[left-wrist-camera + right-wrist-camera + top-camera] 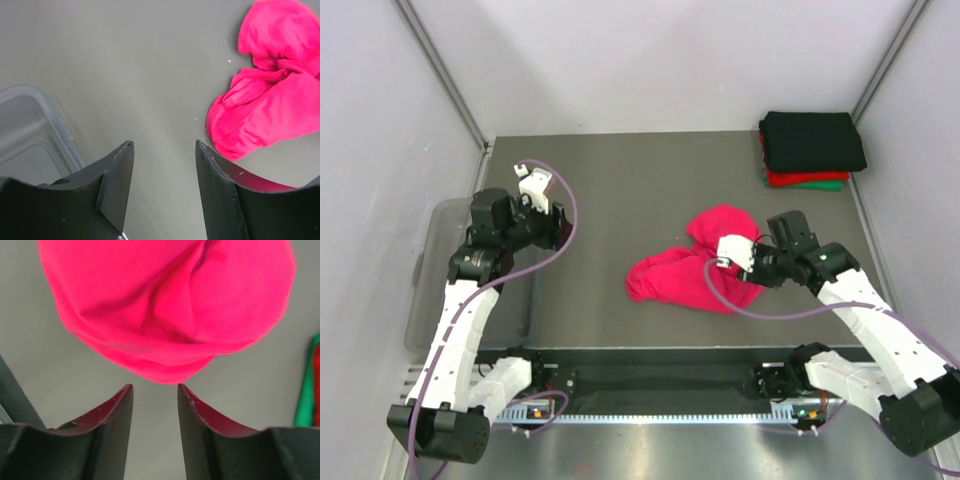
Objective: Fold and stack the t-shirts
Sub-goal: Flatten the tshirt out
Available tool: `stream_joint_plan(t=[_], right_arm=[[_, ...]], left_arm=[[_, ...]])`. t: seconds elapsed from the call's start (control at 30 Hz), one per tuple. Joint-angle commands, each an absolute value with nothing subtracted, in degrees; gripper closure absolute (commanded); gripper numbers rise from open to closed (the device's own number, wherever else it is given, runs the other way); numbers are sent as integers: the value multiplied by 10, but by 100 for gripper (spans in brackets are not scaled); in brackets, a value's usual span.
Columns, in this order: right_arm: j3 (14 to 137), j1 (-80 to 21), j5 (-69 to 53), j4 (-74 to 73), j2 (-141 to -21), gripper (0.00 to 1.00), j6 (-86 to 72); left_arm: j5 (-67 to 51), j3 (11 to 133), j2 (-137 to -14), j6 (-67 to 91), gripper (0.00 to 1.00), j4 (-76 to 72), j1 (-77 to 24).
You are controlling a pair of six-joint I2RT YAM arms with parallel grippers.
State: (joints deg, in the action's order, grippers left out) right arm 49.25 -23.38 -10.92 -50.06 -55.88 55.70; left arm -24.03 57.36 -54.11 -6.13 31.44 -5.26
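A bright magenta-pink t-shirt [692, 268] lies crumpled near the middle of the grey table [620, 190]. Folded black, red and green t-shirts [812, 148] are stacked in the far right corner, black on top. My right gripper [723, 262] hovers at the pink shirt's right side. In the right wrist view its jaws [155, 387] stand open and hold nothing, with the pink cloth [165, 305] just beyond the tips. My left gripper [552, 222] is at the table's left, well away from the shirt. It is open [164, 143] over bare table, the pink t-shirt [270, 100] to its upper right.
A clear plastic bin [440, 270] sits at the table's left edge and also shows in the left wrist view [35, 135]. White walls close in the table at the back and both sides. The stack's green and red edge [312, 385] shows at the right.
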Motion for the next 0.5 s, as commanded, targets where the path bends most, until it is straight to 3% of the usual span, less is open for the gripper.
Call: stream_joint_plan(t=[0.0,0.17,0.47], right_arm=[[587,-232,-146,-444,-545,58,542],[715,-233,-219,-422,-713,57,468],[866,-237,-206,-383,-1006,60,413]], left_arm=[[-258,566,-520,-55,43,284,-48],[-251,541,-505,-56,42,280,-47],[-232,530,-476,-83,42,310,-44]])
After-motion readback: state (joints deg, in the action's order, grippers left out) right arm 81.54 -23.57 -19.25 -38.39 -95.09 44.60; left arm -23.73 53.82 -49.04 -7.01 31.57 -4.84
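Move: The pink t-shirt's far edge, the open hand's goal, lies about 16 cm ahead of the right hand and 8 cm to its left, some 8 cm below. The shirt's bunched left end is about 22 cm to that hand's left and level with it fore and aft. The folded stack stands roughly 33 cm ahead and 17 cm to its right. From the left hand, the far edge is about 35 cm right, 6 cm ahead and 20 cm below. Forward and to the left in a quick arch, the empty right hand goes about 16 cm out and 10 cm left over the shirt towards its far edge. It first rises some 9 cm, then sinks about 7, the fingers tilting some 15 degrees further to the left and staying part open. ##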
